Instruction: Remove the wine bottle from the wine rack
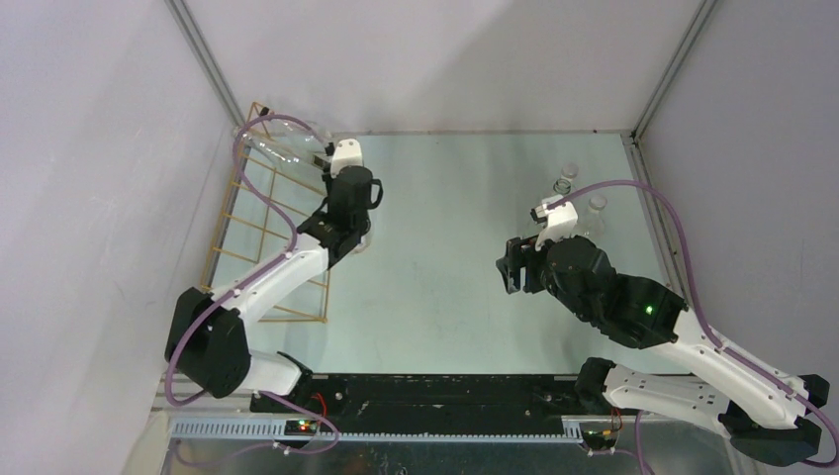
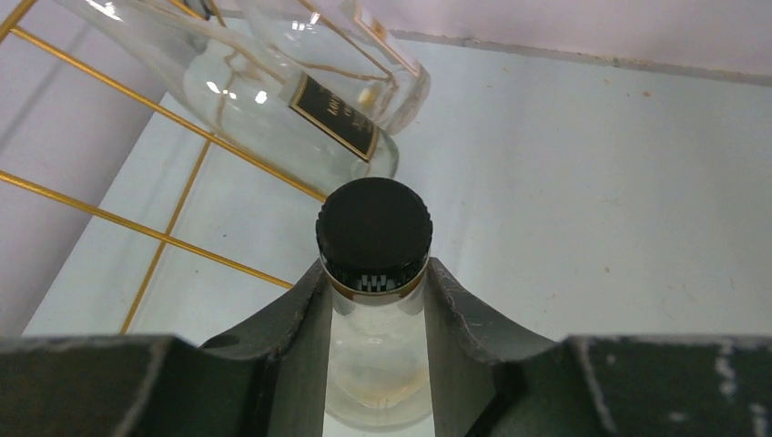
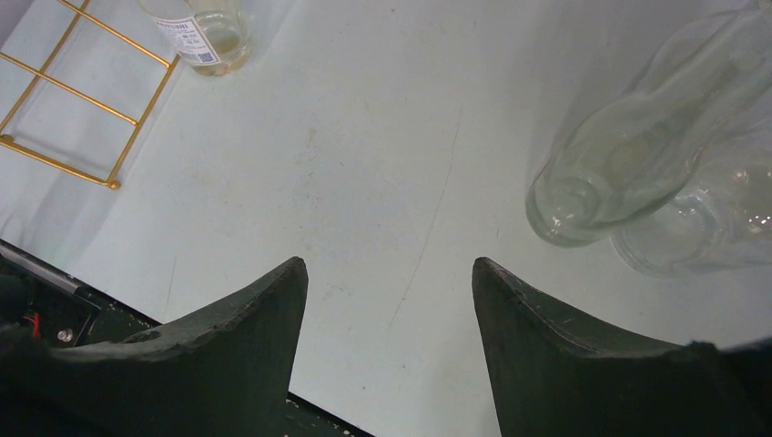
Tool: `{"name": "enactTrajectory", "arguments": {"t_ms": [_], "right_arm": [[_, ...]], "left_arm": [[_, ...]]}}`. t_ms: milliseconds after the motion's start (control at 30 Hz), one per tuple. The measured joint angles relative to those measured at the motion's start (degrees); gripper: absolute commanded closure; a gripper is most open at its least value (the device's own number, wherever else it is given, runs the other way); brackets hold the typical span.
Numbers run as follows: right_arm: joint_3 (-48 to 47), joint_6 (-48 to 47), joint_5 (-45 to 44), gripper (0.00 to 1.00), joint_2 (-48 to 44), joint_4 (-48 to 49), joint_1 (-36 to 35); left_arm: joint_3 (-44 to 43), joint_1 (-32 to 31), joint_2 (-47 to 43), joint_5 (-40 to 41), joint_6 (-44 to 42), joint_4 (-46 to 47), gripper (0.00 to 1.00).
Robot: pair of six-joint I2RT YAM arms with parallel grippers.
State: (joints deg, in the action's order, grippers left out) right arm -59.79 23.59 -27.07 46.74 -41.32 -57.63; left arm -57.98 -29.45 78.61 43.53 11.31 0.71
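Note:
My left gripper (image 2: 375, 273) is shut on the neck of a clear wine bottle (image 2: 375, 364) just below its black cap (image 2: 374, 226). The bottle hangs upright under the gripper (image 1: 348, 223). Its labelled base (image 3: 198, 32) sits at table level just right of the gold wire wine rack (image 1: 267, 233). Two more clear bottles (image 2: 300, 91) lie on the rack's far end, one with a black label. My right gripper (image 3: 387, 264) stands open over bare table at centre right (image 1: 514, 267), with nothing between its fingers.
Two clear bottles (image 1: 584, 193) stand at the back right of the table, close to my right gripper; they also show as bottles (image 3: 637, 137) in the right wrist view. Grey walls close in the left, back and right sides. The rack runs along the left wall.

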Motion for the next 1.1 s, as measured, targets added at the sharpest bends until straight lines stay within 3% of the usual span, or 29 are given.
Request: {"name": "enactTrajectory", "arguments": {"t_ms": [433,1100], "right_arm": [[0.0,0.0,-1.92,0.3,-0.68,-1.66,0.0],[0.02,-0.07,-6.4,0.29,-2.95,-6.38,0.11]], "left_arm": [[0.0,-12.0,1.22,1.99,0.96,0.83,1.0],[-1.09,-30.4,3.67,-0.44,10.25,-1.36,1.0]]}}
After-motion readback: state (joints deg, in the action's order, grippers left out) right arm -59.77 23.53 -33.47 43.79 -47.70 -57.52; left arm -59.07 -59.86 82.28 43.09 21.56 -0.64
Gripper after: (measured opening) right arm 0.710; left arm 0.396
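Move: The left hand already holds the black-capped wine bottle by its neck. The clear table middle it is being taken to lies about 15 cm back and 22 cm right of the hand, some 23 cm below. The black-labelled bottle on the rack is about 9 cm ahead and 8 cm left, the rack's middle 15 cm left and 3 cm back; the nearest standing bottle is 43 cm right, 3 cm back. From the right hand, that table middle lies about 12 cm left, 4 cm ahead and 27 cm down. Keeping its pinch on the bottle's neck, the left hand swings the hanging bottle away from the rack towards the open table middle, about 20 cm right while drawing back some 10 cm, more steeply towards the end, and sinking only a couple. It turns roughly 30 degrees clockwise on the way. The right hand, empty and open, shifts about 4 cm to its right, away from the middle. ##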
